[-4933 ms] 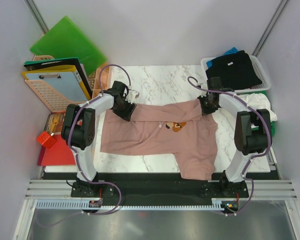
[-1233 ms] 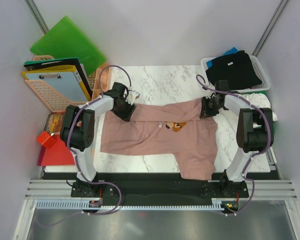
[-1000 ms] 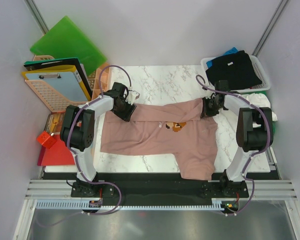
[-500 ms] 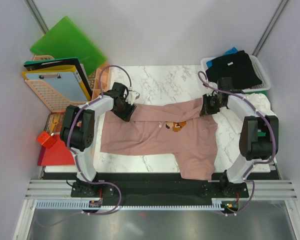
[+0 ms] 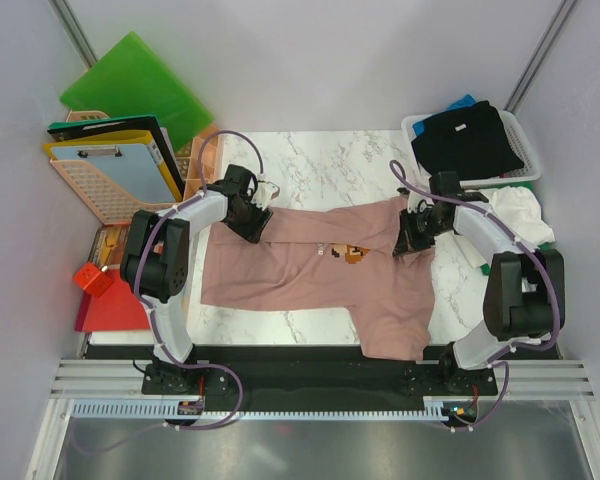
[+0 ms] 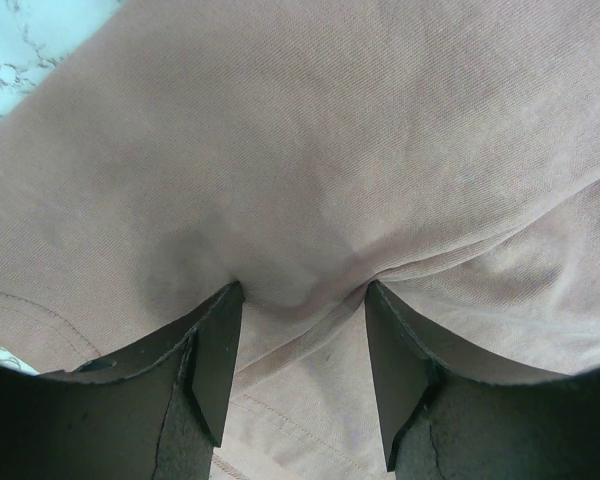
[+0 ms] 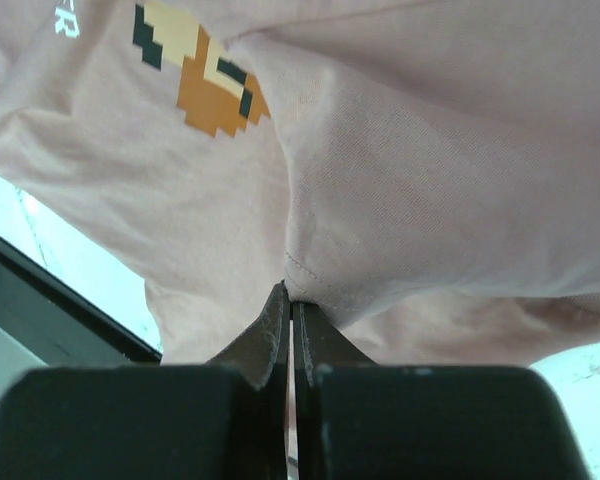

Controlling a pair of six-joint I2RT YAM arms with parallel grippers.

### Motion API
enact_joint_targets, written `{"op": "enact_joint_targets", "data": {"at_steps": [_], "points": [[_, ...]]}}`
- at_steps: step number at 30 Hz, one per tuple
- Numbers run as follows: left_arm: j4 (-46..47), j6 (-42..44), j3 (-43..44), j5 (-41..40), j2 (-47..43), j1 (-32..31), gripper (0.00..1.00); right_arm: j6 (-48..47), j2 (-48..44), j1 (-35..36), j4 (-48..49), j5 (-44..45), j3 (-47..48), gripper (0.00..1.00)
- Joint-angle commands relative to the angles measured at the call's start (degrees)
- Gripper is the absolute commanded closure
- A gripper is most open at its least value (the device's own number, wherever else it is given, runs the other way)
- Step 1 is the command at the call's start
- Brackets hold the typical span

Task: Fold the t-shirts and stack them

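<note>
A dusty pink t-shirt [image 5: 300,275] with a pixel chest print [image 5: 355,254] lies spread across the marble table [image 5: 320,165]. My left gripper [image 5: 248,215] rests on its far left edge. In the left wrist view the left gripper [image 6: 302,300] is open, its fingertips [image 6: 228,300] pressed onto the pink cloth [image 6: 310,150], which bulges between them. My right gripper [image 5: 415,228] is at the shirt's far right part. In the right wrist view the right gripper [image 7: 291,295] is shut on a stitched hem of the pink shirt [image 7: 410,200], lifted near the print [image 7: 205,85].
A white basket [image 5: 515,125] at the back right holds a black t-shirt [image 5: 465,140] over a blue one. White cloth [image 5: 520,212] lies beside the right arm. Off the left edge are a green folder [image 5: 135,85], clipboards [image 5: 120,160], an orange basket [image 5: 85,195] and a red folder [image 5: 110,310].
My right gripper has moved toward the near side and slightly left with the pink hem pinched, and its elbow has swung out to the right. The left arm has stayed put.
</note>
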Motion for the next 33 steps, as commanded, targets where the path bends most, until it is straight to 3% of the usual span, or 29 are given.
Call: {"op": "enact_joint_targets", "data": {"at_steps": [1, 7, 8, 9, 12, 33], "points": [[-4.3, 1.8, -1.6, -1.8, 1.8, 0.1, 0.41, -0.9, -4.5, 0.2, -1.5, -2.9, -0.9, 1.0], [-4.5, 1.8, -1.6, -2.0, 1.6, 0.1, 0.41, -1.3, -7.6, 0.2, -2.6, -3.0, -2.2, 0.96], [-4.6, 1.8, -1.6, -2.0, 1.6, 0.1, 0.41, -1.7, -7.9, 0.3, -3.2, -2.7, -2.3, 0.89], [-4.7, 1.8, -1.6, -2.0, 1.7, 0.1, 0.41, -2.2, -7.9, 0.3, -3.5, -2.5, -2.3, 0.64], [-4.8, 1.8, -1.6, -2.0, 1.7, 0.0, 0.41, -3.2, -8.0, 0.3, -4.4, -1.0, -2.4, 0.4], [-4.7, 2.6, -2.1, -2.0, 2.4, -0.3, 0.41, -5.5, -5.1, -2.6, -2.6, 10.7, -2.5, 0.35]]}}
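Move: The right gripper is still shut on the edge of the folded-over sleeve; its laying spot on the shirt is about 3 cm back, 2 cm left and some 7 cm below it. The orange print lies roughly 9 cm left and 2 cm ahead of the gripper, and the near sleeve some 20 cm back and 2 cm left. From the left gripper, planted on the shirt, the laying spot is about 27 cm right and 8 cm back. Ease the right gripper back and up about 2 cm each, then open the fingers wide to let go of the folded-over sleeve. Carry the open gripper some 3.5 cm to the right while sinking about 2 cm, tipping the fingers some 10 degrees closer to straight down. Keep the left gripper's part-open tips planted on the shirt's left part. ##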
